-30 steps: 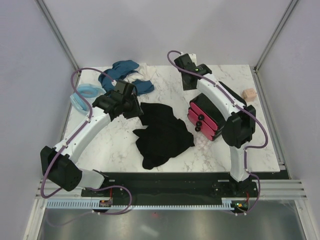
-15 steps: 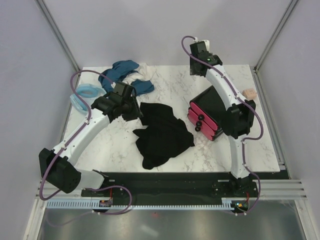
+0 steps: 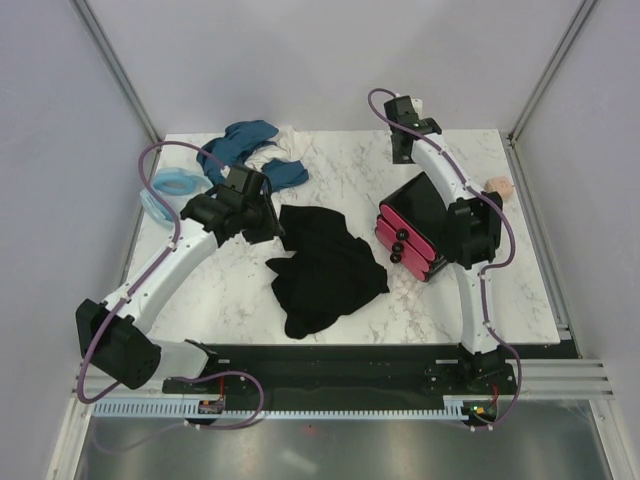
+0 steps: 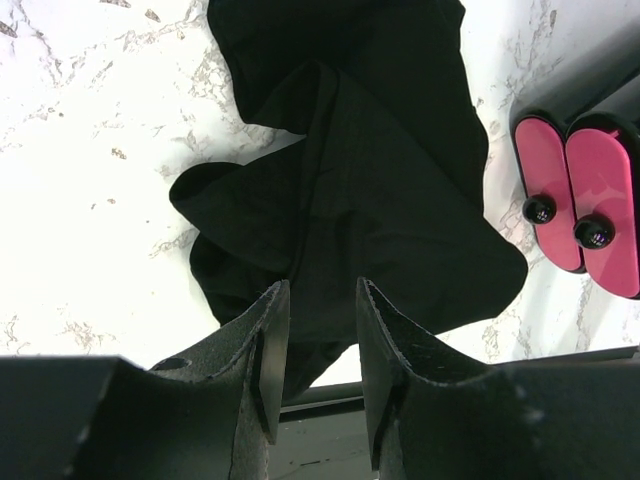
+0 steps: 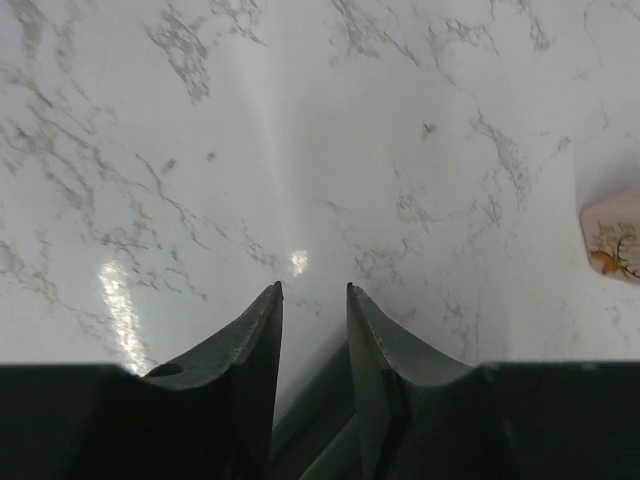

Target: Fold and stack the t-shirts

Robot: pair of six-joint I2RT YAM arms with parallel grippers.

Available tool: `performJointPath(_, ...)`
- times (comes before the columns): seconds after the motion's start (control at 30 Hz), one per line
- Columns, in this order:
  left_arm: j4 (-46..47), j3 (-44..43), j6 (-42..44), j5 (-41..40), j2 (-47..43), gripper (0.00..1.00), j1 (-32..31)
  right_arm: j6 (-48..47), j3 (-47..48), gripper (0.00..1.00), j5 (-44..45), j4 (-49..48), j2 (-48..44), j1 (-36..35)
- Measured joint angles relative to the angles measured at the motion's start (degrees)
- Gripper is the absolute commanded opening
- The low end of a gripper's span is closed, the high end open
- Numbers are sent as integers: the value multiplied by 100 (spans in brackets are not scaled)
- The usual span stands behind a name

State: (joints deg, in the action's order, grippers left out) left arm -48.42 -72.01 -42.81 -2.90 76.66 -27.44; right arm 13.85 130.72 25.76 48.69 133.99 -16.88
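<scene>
A crumpled black t-shirt [image 3: 325, 265] lies mid-table and fills the left wrist view [image 4: 370, 180]. My left gripper [image 3: 272, 222] hovers at its upper left edge, open [image 4: 318, 285] with a narrow gap and nothing between the fingers. More t-shirts are heaped at the back left: teal-blue [image 3: 245, 145], white [image 3: 272, 152] and light blue [image 3: 170, 188]. My right gripper [image 3: 405, 152] is raised over bare marble near the back edge, open [image 5: 314, 288] and holding nothing.
A black block with pink oblong panels [image 3: 408, 232] stands right of the black shirt, also seen from the left wrist [image 4: 585, 200]. A small pinkish-beige block [image 3: 497, 186] sits at the right [image 5: 612, 235]. Grey walls enclose the table.
The right arm shifted along the back of the table and came down a little. The left arm barely moved.
</scene>
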Motion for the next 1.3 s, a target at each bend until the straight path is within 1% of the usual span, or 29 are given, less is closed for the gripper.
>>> performJointPath(0.2, 0, -15, 2, 44, 251, 39, 2, 39, -1021, 37, 146, 175, -487, 155)
performJointPath(0.3, 4, -96, 4, 81, 485, 39, 2, 35, -1320, 37, 188, 372, -793, 214)
performJointPath(0.37, 7, -173, 4, 138, 599, 39, 2, 35, -1408, 38, 264, 490, -1001, 278)
performJointPath(0.47, 11, -273, 7, 177, 686, 39, 2, 33, -1558, 45, 337, 514, -1320, 407)
performJointPath(0.73, 33, -345, 9, 308, 785, 40, 7, 37, -1950, 41, 407, 570, -2065, 721)
performJointPath(0.87, 35, -345, 9, 343, 796, 39, 7, 42, -2048, 41, 415, 706, -2225, 723)
performJointPath(1.03, 48, -345, 9, 345, 793, 39, 7, 33, -2409, 41, 507, 570, -2441, 710)
performJointPath(1.2, 52, -345, 9, 345, 780, 39, 7, 26, -2675, 37, 540, 667, -2675, 728)
performJointPath(1.3, 55, -345, 9, 345, 750, 39, 7, 28, -2813, 38, 540, 723, -2791, 732)
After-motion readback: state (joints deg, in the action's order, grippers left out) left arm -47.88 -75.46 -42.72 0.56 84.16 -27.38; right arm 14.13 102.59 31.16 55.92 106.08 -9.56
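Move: The drawer box that the right gripper works on has its middle some 17 cm back, 6 cm to the right and about 6 cm lower. Its nearest corner is just back and right of the fingertips. The peach block lies about 23 cm right and 5 cm ahead; the black t-shirt lies roughly 30 cm back and 23 cm left. From the left gripper, the box is about 41 cm right and 8 cm ahead. Bring the right gripper back and to the right, about 13 cm back and 11 cm right, against the far side of the box to swivel it. Dip 2 cm at first, then climb to end some 5 cm above the start, fingertips at the far right corner. Turn the wrist about 10 degrees clockwise, fingers still partly open. Let the left gripper sink about 2 cm while easing forward and right. ##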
